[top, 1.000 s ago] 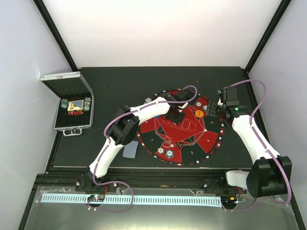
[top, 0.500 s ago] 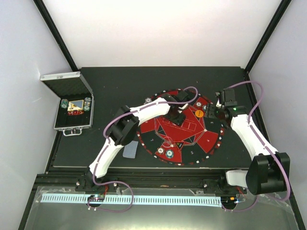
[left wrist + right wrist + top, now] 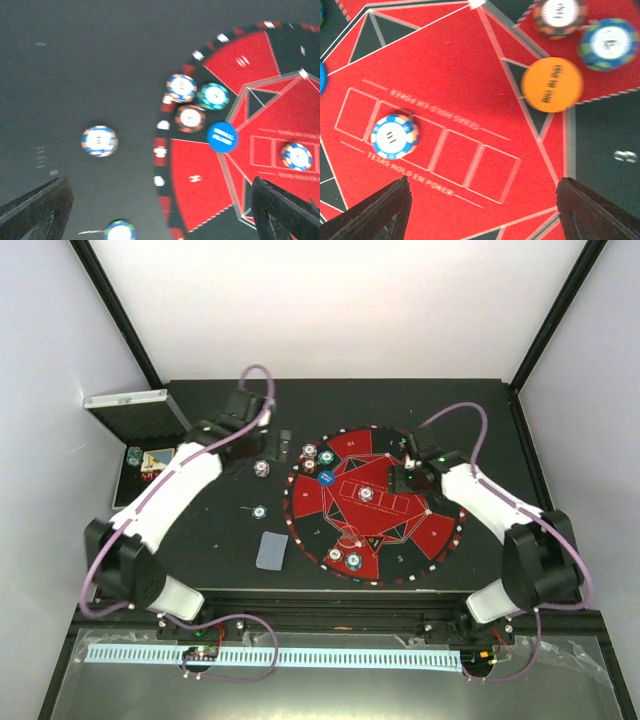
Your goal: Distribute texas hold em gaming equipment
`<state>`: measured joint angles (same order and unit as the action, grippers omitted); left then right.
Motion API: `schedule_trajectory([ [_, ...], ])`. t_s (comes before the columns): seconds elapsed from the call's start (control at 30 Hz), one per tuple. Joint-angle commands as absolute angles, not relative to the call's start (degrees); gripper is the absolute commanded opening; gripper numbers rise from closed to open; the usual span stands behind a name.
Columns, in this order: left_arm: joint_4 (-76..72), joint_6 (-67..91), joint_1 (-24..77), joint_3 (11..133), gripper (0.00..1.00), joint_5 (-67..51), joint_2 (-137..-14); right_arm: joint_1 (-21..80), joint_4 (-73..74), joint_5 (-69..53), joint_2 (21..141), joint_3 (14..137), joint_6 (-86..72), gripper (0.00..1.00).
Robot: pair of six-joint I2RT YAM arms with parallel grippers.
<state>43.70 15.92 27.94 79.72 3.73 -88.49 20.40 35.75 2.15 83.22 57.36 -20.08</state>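
Observation:
On the round red-and-black mat (image 3: pixel 312 502), three chip stacks (image 3: pixel 310 451) and a blue button (image 3: pixel 325 477) sit at the left rim. The left wrist view shows the same stacks (image 3: pixel 181 87) and blue button (image 3: pixel 222 136). One chip (image 3: pixel 367 494) lies on the mat's centre boxes (image 3: pixel 394 136). Two chips (image 3: pixel 262 469) (image 3: pixel 260 511) lie on the table left of the mat. My left gripper (image 3: pixel 280 443) (image 3: pixel 160 220) hangs open and empty above them. My right gripper (image 3: pixel 400 478) (image 3: pixel 485 215) stands open over the mat's right part. An orange button (image 3: pixel 552 84) and two chips (image 3: pixel 609 43) lie close by.
A grey-blue card (image 3: pixel 271 551) lies on the table by the mat's near left. Two chips (image 3: pixel 345 559) sit at the mat's near edge. The open silver case (image 3: pixel 150 402) stands at the far left with chips inside. Black frame posts rise at the back corners.
My left arm has swung from the mat's centre to the back left, and its gripper has opened. A chip now lies at the centre. My right gripper has moved left over the mat.

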Motion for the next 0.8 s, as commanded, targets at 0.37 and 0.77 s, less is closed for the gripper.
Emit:
schedule_trajectory([
  [0.37,40.3,9.0,9.5,61.4,0.99,5.6,-66.5,34.6,37.6,5.9,105.5,73.1,-24.2,0.81],
  [0.77,40.7,8.3,8.8,60.1,0.99,9.0,-69.5,34.9,38.6,7.2,111.6,75.2,-25.0,0.79],
])
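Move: About 11 cm to the right hand's left, 3 cm ahead and 9 cm below lies the lone chip mid-mat; the orange button is some 7 cm ahead of that hand and 1 cm right, the blue button 7 cm ahead and 21 cm left. From the left hand that chip is about 21 cm right, 1 cm back; the blue-white stack lies 5 cm ahead and 5 cm left, the case's middle 5 cm ahead and 31 cm left, all nearly 20 cm below. Swinging left about 10 cm and sinking some 7 cm, the right hand comes down over the chip mid-mat, easing slightly forward late on; it turns roughly 10 degrees counter-clockwise with its fingers staying open around the chip. The empty left hand clears out leftwards by about 15 cm and a little back, towards the case, rising a few centimetres before sinking again, fingers wide open. ##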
